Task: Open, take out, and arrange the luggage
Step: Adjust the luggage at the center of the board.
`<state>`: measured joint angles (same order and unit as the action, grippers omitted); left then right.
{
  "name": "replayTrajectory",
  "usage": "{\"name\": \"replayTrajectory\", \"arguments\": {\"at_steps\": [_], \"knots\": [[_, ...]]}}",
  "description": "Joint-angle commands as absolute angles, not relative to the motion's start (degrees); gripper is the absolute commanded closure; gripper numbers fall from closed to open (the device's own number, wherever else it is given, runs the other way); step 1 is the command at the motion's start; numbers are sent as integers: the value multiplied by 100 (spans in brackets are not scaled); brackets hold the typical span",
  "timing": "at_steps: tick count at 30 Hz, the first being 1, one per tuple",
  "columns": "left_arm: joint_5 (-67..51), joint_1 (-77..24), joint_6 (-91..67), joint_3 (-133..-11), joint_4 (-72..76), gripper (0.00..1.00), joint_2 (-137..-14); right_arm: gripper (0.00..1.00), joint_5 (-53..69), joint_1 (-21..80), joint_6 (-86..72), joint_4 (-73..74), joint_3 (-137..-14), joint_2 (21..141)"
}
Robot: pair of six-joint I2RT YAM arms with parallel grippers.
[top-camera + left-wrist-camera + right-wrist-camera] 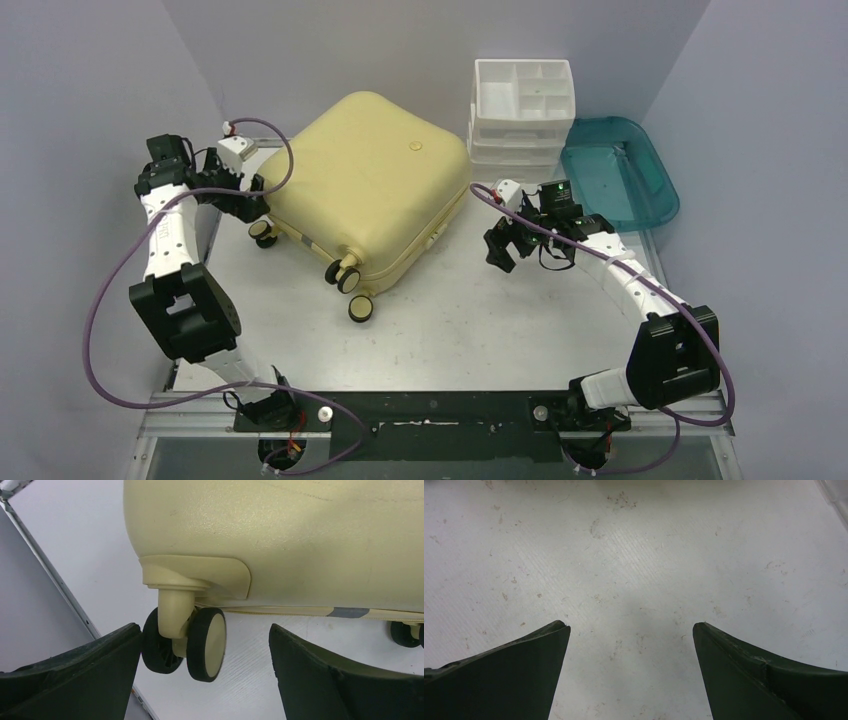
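The luggage (365, 180), a pale-yellow hard-shell suitcase, lies flat and closed in the middle of the table, its wheels facing the near left. My left gripper (246, 203) is at its left corner, open. In the left wrist view the shell (280, 540) fills the top. A twin caster wheel (192, 642) hangs between my left gripper's (204, 626) spread fingers, close to the left finger (100, 670). My right gripper (500, 248) hovers to the right of the suitcase, apart from it. In its wrist view the right gripper (631, 626) stands open over bare table.
A white drawer organizer (523, 115) stands at the back right, close behind the suitcase. A teal plastic tray (620, 170) sits to its right. The table's metal edge strip (60, 587) runs close to my left gripper. Grey walls enclose the left, right and back.
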<state>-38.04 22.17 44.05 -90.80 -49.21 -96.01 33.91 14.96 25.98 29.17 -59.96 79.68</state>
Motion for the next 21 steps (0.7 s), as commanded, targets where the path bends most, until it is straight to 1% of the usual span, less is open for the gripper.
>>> {"name": "replayTrajectory", "arguments": {"at_steps": [1,6,10,12,13,14,17,21], "knots": [[-3996,2215,4729,-9400,-5052,7,-9810,0,3523,1464,2671,2681,-5951,7993],[-3845,2218,4666,-9313,-4751,15,-9992,0,3586,1477,2719,2730,-5964,8104],[-3872,2221,4654,-9266,-4740,36,-10085,0,3657,1516,2741,2748,-5961,8152],[-3894,2217,4721,-9131,-4760,56,-10050,0,3694,1571,2746,2728,-5960,8165],[-3891,2222,4740,-9037,-4747,62,-10012,0,3687,1616,2732,2695,-5970,8165],[-3895,2223,4765,-8940,-4733,63,-9963,0,3640,1686,2696,2644,-5981,8165],[-3893,2224,4918,-8614,-4769,64,-9748,0,3250,2042,2480,2410,-6157,8289],[-3927,2224,5162,-8083,-4949,68,-9318,0,2921,2356,2072,2328,-6837,8836]]}}
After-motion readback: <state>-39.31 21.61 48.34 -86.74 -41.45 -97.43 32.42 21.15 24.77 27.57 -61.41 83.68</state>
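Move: The upper wheel at the luggage's far-left corner sits just past the left fingertips, about 2 cm ahead and 3 cm lower. The luggage's middle is some 20 cm to that hand's right, 2 cm ahead; the near-corner wheel pair is about 14 cm right and 9 cm back. From the right hand the luggage's middle lies roughly 11 cm ahead and 20 cm left, the white drawers 17 cm ahead and 4 cm right. Down about 2.5 cm and then forward some 2 cm, the left hand settles over the luggage's far-left upper wheel and closes from wide open to under half, pinching the wheel and its stem between the fingers. The right hand, fingers still wide open, dips about 1 cm, then sets off left towards the luggage's latch side, still short of touching it. ##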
